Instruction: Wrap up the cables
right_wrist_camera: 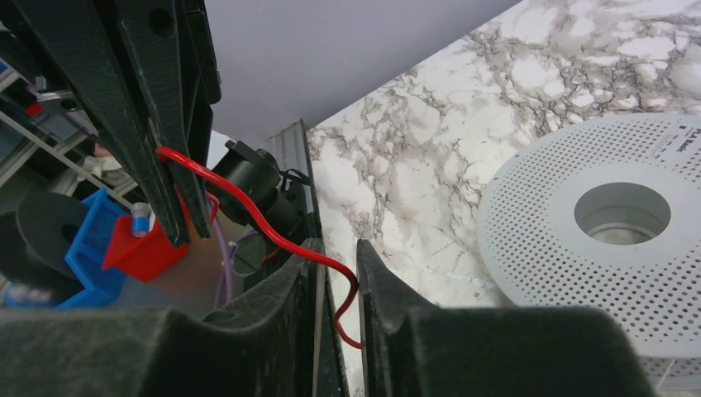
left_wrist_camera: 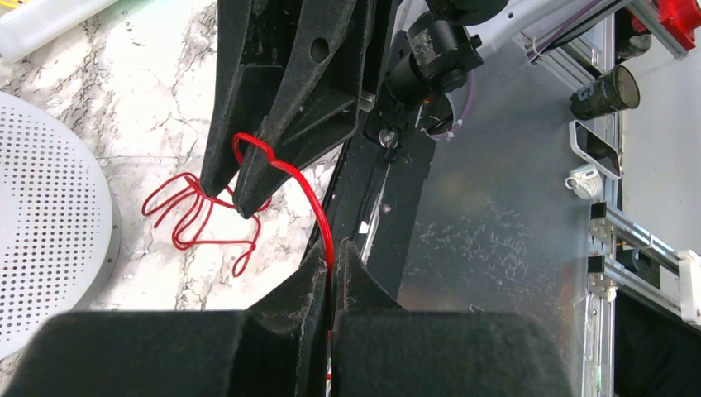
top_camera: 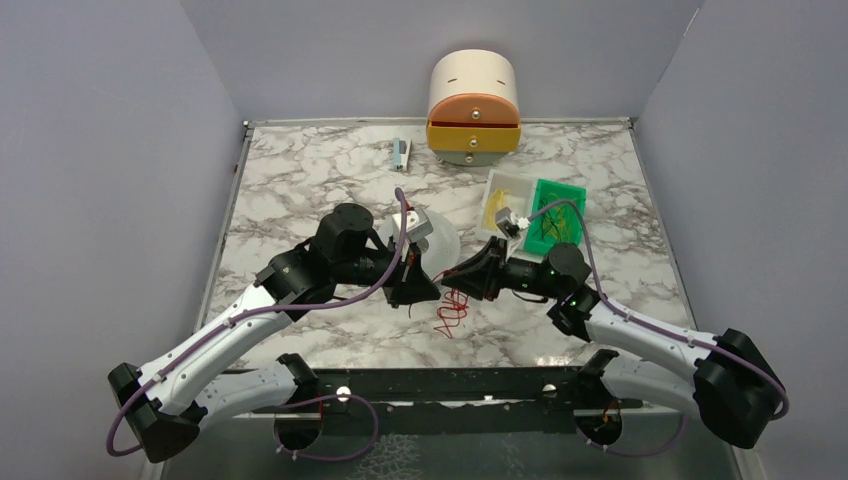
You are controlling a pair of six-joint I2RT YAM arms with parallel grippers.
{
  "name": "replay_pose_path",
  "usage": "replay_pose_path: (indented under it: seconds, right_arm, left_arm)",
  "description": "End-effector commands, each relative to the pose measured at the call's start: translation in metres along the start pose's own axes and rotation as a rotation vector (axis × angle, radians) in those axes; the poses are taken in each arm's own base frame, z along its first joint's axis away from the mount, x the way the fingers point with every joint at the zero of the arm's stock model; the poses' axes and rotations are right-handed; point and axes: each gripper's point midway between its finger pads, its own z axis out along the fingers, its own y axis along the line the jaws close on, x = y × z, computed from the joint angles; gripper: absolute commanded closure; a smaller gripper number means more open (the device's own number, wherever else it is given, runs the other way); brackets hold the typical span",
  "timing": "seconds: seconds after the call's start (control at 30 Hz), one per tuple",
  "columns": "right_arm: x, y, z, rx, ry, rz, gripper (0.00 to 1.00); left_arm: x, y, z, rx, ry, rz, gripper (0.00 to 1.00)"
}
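The cable is a thin curly red wire [top_camera: 450,315] whose loose loops [left_wrist_camera: 198,217] lie on the marble near the table's front middle. My left gripper [top_camera: 412,290] [left_wrist_camera: 332,248] is shut on a raised strand of the wire. That strand arcs across to my right gripper [top_camera: 462,275] [right_wrist_camera: 339,248], which faces the left one closely. The right jaws stand a little apart, and the red wire [right_wrist_camera: 248,211] snakes loosely through the gap, touching one finger [right_wrist_camera: 368,265]. In the left wrist view the wire hooks over the right gripper's fingertips [left_wrist_camera: 248,207].
A white perforated spool disc [top_camera: 443,243] [right_wrist_camera: 612,248] [left_wrist_camera: 41,223] lies just behind both grippers. A cream and orange drawer unit [top_camera: 473,105] stands at the back. A white tray [top_camera: 503,200] and a green tray [top_camera: 557,215] holding thin wires sit back right. A small packet [top_camera: 401,153] lies back centre.
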Motion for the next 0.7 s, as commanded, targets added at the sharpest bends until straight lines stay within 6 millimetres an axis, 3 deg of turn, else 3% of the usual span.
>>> replay_pose_path:
  seconds: [0.0, 0.1, 0.37, 0.67]
  right_arm:
    - [-0.015, 0.008, -0.004, -0.028, -0.050, -0.051, 0.82]
    - [-0.020, 0.006, -0.011, 0.009, -0.062, -0.084, 0.99]
    - [-0.047, 0.021, -0.031, 0.065, -0.074, -0.188, 0.99]
    - [-0.075, 0.039, -0.043, 0.093, -0.062, -0.262, 0.99]
  left_arm:
    - [-0.003, -0.004, -0.001, 0.025, -0.016, 0.010, 1.00]
    - [-0.002, -0.003, -0.001, 0.017, -0.016, 0.009, 1.00]
    - [0.015, 0.012, 0.011, -0.004, 0.050, -0.010, 1.00]
    - [0.028, 0.015, 0.022, 0.042, 0.111, 0.000, 1.00]
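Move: Between the right hand's open fingertips, practically at its hand point, runs the stretch of red cable to be pinched. The loose cable pile lies on the table about 20 cm below that hand, some 3 cm ahead and 3 cm to its right; the spool's middle is roughly 18 cm ahead, 6 cm left and 18 cm below. From the left hand, which already grips the cable, that stretch is about 5 cm ahead, 3 cm right and 4 cm lower. Closing its fingers onto the red cable, the right hand pinches it, then lifts about 6 cm while drawing some 4 cm to the right and a little back, rolling around its own pointing direction by roughly 10 degrees. The left hand keeps its shut grip on the cable and, in the later part, sinks about 3 cm. ##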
